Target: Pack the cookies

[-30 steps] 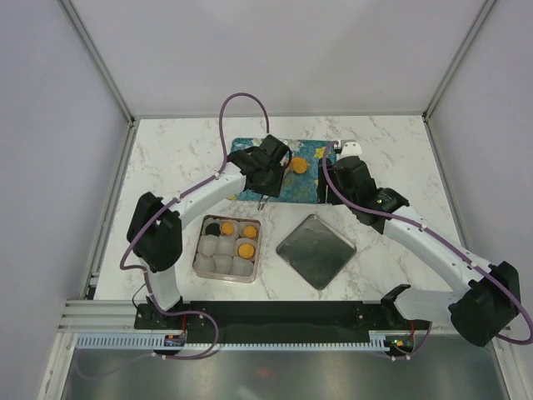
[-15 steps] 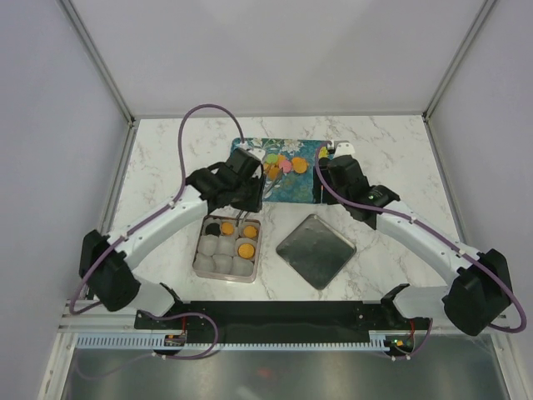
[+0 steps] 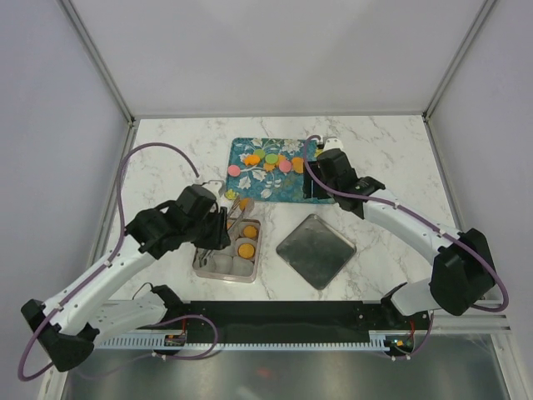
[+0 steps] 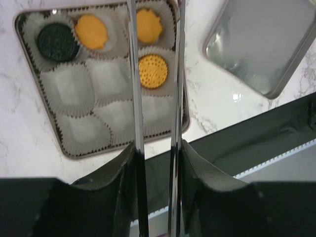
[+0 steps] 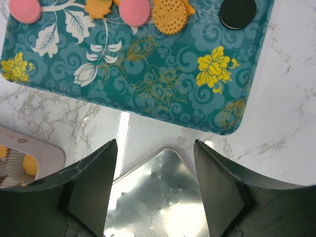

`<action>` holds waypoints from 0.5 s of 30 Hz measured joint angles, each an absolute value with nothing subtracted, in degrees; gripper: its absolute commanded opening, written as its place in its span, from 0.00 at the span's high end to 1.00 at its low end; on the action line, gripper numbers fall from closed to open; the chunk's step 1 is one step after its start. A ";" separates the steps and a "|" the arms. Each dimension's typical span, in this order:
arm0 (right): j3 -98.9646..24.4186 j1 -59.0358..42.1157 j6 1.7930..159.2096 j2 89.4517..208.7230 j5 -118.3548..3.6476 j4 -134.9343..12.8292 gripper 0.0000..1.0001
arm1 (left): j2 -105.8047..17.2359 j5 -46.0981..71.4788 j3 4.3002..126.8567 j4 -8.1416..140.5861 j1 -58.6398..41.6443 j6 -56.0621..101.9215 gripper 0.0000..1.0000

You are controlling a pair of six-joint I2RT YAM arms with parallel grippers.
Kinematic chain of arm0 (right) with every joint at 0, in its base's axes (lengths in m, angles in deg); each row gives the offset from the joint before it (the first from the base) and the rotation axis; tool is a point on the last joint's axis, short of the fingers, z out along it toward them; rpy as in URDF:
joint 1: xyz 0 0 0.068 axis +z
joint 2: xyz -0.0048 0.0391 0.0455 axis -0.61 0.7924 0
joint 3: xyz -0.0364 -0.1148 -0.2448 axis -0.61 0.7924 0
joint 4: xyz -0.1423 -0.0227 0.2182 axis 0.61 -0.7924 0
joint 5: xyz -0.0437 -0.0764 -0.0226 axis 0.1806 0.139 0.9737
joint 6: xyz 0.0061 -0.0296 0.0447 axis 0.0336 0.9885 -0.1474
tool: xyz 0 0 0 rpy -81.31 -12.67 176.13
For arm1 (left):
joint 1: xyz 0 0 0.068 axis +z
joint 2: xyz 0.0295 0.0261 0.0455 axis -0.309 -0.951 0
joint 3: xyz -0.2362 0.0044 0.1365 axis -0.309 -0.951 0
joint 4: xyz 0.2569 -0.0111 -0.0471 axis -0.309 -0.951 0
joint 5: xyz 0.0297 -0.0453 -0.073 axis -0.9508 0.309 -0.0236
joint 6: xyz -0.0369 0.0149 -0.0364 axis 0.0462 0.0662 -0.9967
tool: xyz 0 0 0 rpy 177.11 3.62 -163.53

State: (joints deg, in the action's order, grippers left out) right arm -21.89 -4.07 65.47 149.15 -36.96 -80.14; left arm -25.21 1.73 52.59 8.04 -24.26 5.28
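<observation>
Several cookies (image 3: 285,165), pink, orange and green, lie across the middle of the teal flowered tray (image 3: 275,190); the right wrist view adds a black cookie (image 5: 237,12). The open tin box (image 4: 98,150) holds white paper cups, with one black cookie (image 4: 58,42) and three orange ones (image 4: 153,70). My left gripper (image 4: 157,144) is shut on metal tongs (image 4: 134,98), whose blades reach over the box. Their tips are out of the wrist view. In the top view an orange cookie (image 3: 244,202) shows at the tips, just beyond the box. My right gripper (image 5: 155,192) hangs open and empty.
The square metal lid (image 3: 316,250) lies flat on the marble table (image 3: 391,167), right of the box and under my right gripper. Grey walls enclose the table on three sides. The black base rail runs along the near edge.
My left arm has swung back from the tray to the box with the tongs, uncovering the cookies on the tray. My right gripper has shifted slightly toward the tray.
</observation>
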 measured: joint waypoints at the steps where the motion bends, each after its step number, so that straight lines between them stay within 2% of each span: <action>1: -22.26 -4.07 65.47 149.50 -37.11 -80.01 0.28 | -24.01 1.73 52.13 6.91 -24.28 4.88 0.60; 15: -22.96 -4.07 65.01 151.14 -38.77 -78.78 0.29 | -11.23 1.82 44.98 -5.68 -24.56 -0.67 0.60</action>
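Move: The left hand grips the metal tongs, with an orange cookie in their tips some 8 cm ahead, 7 cm to the right and 12 cm below. The empty left well in the cookie box's middle row lies about 3 cm left, 1 cm back and 17 cm below this hand. The black cookie sits 6 cm beyond that well, an orange cookie 5 cm to the right of the black one. From the right hand the well is about 32 cm left, 18 cm back and 14 cm down. The left hand keeps its pinch on the tongs and carries the cookie back and to the left, nearly 9 cm in all and slowing as it goes, bringing the tips from beyond the box's far edge in over its wells. It travels almost level at first, then sinks about 3 cm while the wrist tips under 10 degrees so that the tongs point more steeply down towards the empty wells. ##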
